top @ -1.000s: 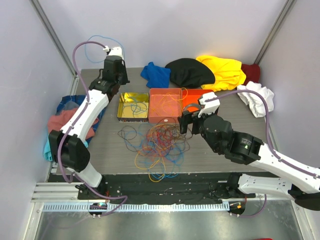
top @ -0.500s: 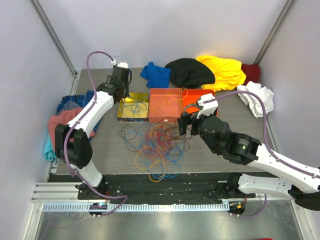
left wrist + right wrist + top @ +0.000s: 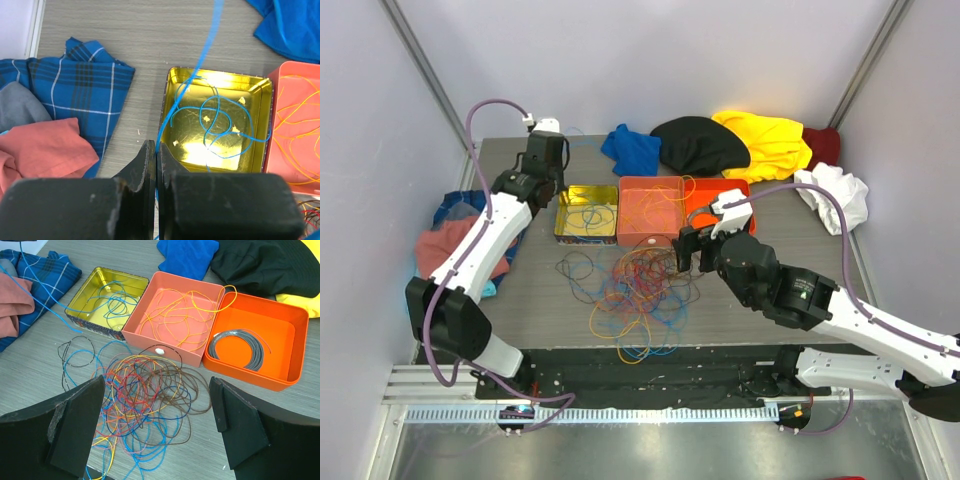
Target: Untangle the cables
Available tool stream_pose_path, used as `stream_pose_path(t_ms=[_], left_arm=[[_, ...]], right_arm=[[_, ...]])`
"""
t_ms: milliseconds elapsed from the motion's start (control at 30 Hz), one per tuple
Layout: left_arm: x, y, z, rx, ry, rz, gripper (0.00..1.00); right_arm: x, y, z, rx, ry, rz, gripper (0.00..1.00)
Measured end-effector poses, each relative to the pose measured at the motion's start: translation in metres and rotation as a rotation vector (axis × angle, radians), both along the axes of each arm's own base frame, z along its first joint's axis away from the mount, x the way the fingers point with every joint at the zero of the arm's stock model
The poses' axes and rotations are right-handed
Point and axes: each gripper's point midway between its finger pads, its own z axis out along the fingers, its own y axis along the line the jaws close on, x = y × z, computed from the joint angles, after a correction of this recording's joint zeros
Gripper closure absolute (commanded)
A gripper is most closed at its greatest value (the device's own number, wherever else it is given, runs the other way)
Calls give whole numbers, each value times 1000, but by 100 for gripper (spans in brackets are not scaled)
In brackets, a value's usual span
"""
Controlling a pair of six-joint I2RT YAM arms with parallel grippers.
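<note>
The cables (image 3: 635,290) lie in a loose tangle of orange, yellow, red, blue and brown loops mid-table, also below the right wrist camera (image 3: 150,390). My left gripper (image 3: 547,168) is at the back left beside the gold tin (image 3: 587,212). Its jaws (image 3: 156,155) are shut on a thin blue cable (image 3: 210,35) that runs over the tin (image 3: 172,80), where more blue cable is coiled. My right gripper (image 3: 688,250) hangs open high above the tangle's right side, fingers (image 3: 156,382) wide apart and holding nothing.
A pink box (image 3: 650,210) holds orange cable. The orange box (image 3: 712,198) holds a grey coil (image 3: 240,347). Cloths lie around: plaid and salmon at left (image 3: 460,240), blue (image 3: 630,148), black (image 3: 700,145), yellow (image 3: 765,140), white (image 3: 835,195) at the back.
The left gripper came down from higher at the back toward the gold tin, then shifted a little left, blue cable still pinched. The right gripper barely moved over the tangle, staying open.
</note>
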Motion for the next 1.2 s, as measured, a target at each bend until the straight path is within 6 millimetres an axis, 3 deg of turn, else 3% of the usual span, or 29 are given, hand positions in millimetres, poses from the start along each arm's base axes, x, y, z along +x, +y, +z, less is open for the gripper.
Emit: stream_pose_path(t_ms=[233,467,567,800,1033,1200], left_arm=[[-6,2,-10,17,48,1,100],[-13,17,-3,80,47,34,100],[-13,22,18,99,10,50,100],[-2,25,90,79,-148,74,100],[2,27,142,69,-247,82,100],[7,25,147,65,-257,81,100]], right_arm=[[-1,-1,-5,-5,4,1,6],[-1,-1,-7,-7,7,4,6],[-1,1,-7,-10,9,16,6],[-2,2,-8,-19,9,26,5],[-2,2,-8,-19,10,27,6],[-2,2,-8,-19,10,27,6]])
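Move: The left hand still grips the blue cable. The gold tray where the cable is being gathered lies about 7 cm ahead of it, 6 cm to its right and some 22 cm below. The salmon box stands level with the tray, roughly 16 cm farther right, and the cable tangle lies about 12 cm back and 17 cm right of the hand. From the idle right hand the gold tray is some 25 cm ahead, 23 cm left and 28 cm down. With its fingers staying shut on the blue cable, the left hand first sinks about a centimetre while easing slightly back and left, then swings quickly up, away from the gold tray, to finish about 15 cm above where it began. As it climbs it carries the cable's loose length along with it, and the wrist tips the fingers up by some 15 degrees, bringing them closer to level. ##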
